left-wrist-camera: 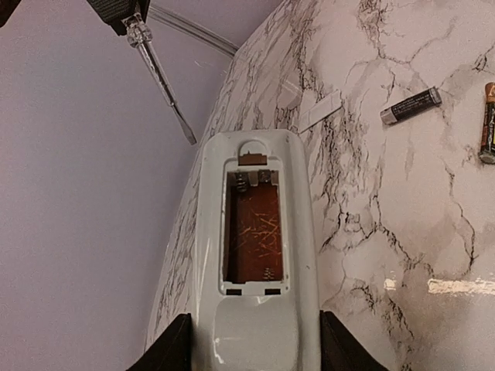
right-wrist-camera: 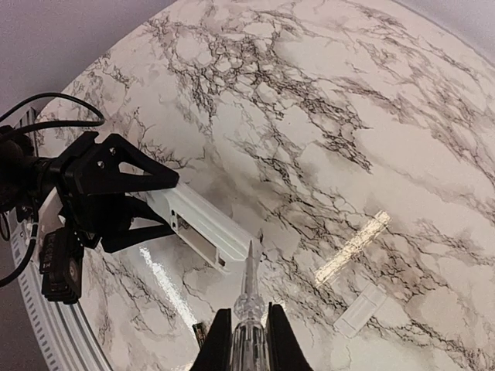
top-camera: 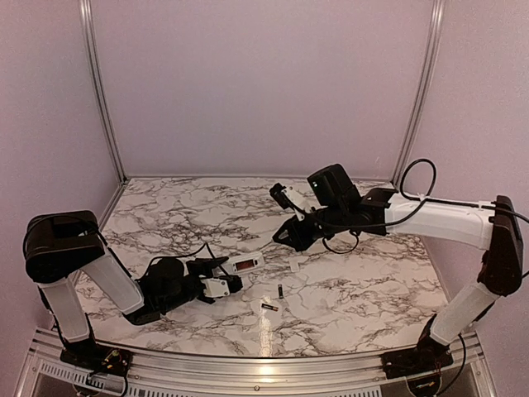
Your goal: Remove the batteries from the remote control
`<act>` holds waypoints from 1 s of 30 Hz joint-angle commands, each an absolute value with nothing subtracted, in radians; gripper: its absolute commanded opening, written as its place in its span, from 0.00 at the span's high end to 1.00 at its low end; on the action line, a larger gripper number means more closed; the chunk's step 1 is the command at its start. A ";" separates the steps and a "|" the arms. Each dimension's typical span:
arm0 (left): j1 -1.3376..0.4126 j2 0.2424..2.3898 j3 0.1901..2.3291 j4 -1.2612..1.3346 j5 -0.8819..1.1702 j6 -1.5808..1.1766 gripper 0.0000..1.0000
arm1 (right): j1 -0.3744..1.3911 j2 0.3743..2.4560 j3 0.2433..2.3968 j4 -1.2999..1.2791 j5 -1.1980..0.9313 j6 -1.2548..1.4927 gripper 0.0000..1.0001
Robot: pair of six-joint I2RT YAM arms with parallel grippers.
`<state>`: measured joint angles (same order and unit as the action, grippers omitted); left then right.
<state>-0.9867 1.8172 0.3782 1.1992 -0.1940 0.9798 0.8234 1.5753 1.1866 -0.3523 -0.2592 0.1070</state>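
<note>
My left gripper (left-wrist-camera: 255, 344) is shut on the white remote control (left-wrist-camera: 255, 224), one finger on each long side. The remote's dark recess faces the left wrist camera and has nothing in it. Two batteries (left-wrist-camera: 410, 106) (left-wrist-camera: 488, 124) lie loose on the marble, also visible from above (top-camera: 281, 291) (top-camera: 269, 307). My right gripper (right-wrist-camera: 247, 336) is shut on a clear-handled screwdriver (right-wrist-camera: 249, 297). Its tip hangs just off the remote's far end (right-wrist-camera: 205, 228). From above, the right gripper (top-camera: 285, 237) hovers to the right of the remote (top-camera: 246, 264).
A small white flat cover piece (right-wrist-camera: 360, 309) lies on the marble table (top-camera: 347, 281) right of the remote, and also shows from above (top-camera: 295, 265). Purple walls with metal rails enclose the table. The left arm's cable (top-camera: 194, 252) loops behind its gripper.
</note>
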 commanded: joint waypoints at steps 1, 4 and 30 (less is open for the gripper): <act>-0.989 1.793 0.380 1.236 -0.195 0.900 1.00 | 0.792 1.500 1.128 -0.278 -0.163 0.173 1.00; -0.989 1.748 0.415 1.154 -0.218 0.769 1.00 | 0.774 1.462 1.077 -0.231 -0.131 0.205 1.00; -0.979 1.684 0.868 0.160 -0.567 -0.355 1.00 | 0.769 1.294 0.737 0.153 0.226 0.263 1.00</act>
<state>-0.9825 1.7012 0.7963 0.4561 -0.5461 -0.0692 0.7746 1.3224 0.7544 0.0639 0.1886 0.2619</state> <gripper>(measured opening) 0.529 0.098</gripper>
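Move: The emptied remote control is already in the left hand's grip, its middle about 2 cm ahead and 2 cm to the right of the hand point, 1 cm lower. On the table some 7 cm below, one battery lies about 1 cm back and 13 cm right of that hand, the other battery 6 cm back and 10 cm right, and the white cover 7 cm ahead and 16 cm right. From the right hand the remote lies level, about 10 cm left and 11 cm down. The remote control, still pinched in the left fingers, is carried about 7 cm forward and up a similar amount before sinking nearly 3 cm, while the wrist swings counter-clockwise and rolls. The right hand keeps its screwdriver and draws off some 10 cm to the right and a little forward, away from the remote, turning clockwise. ##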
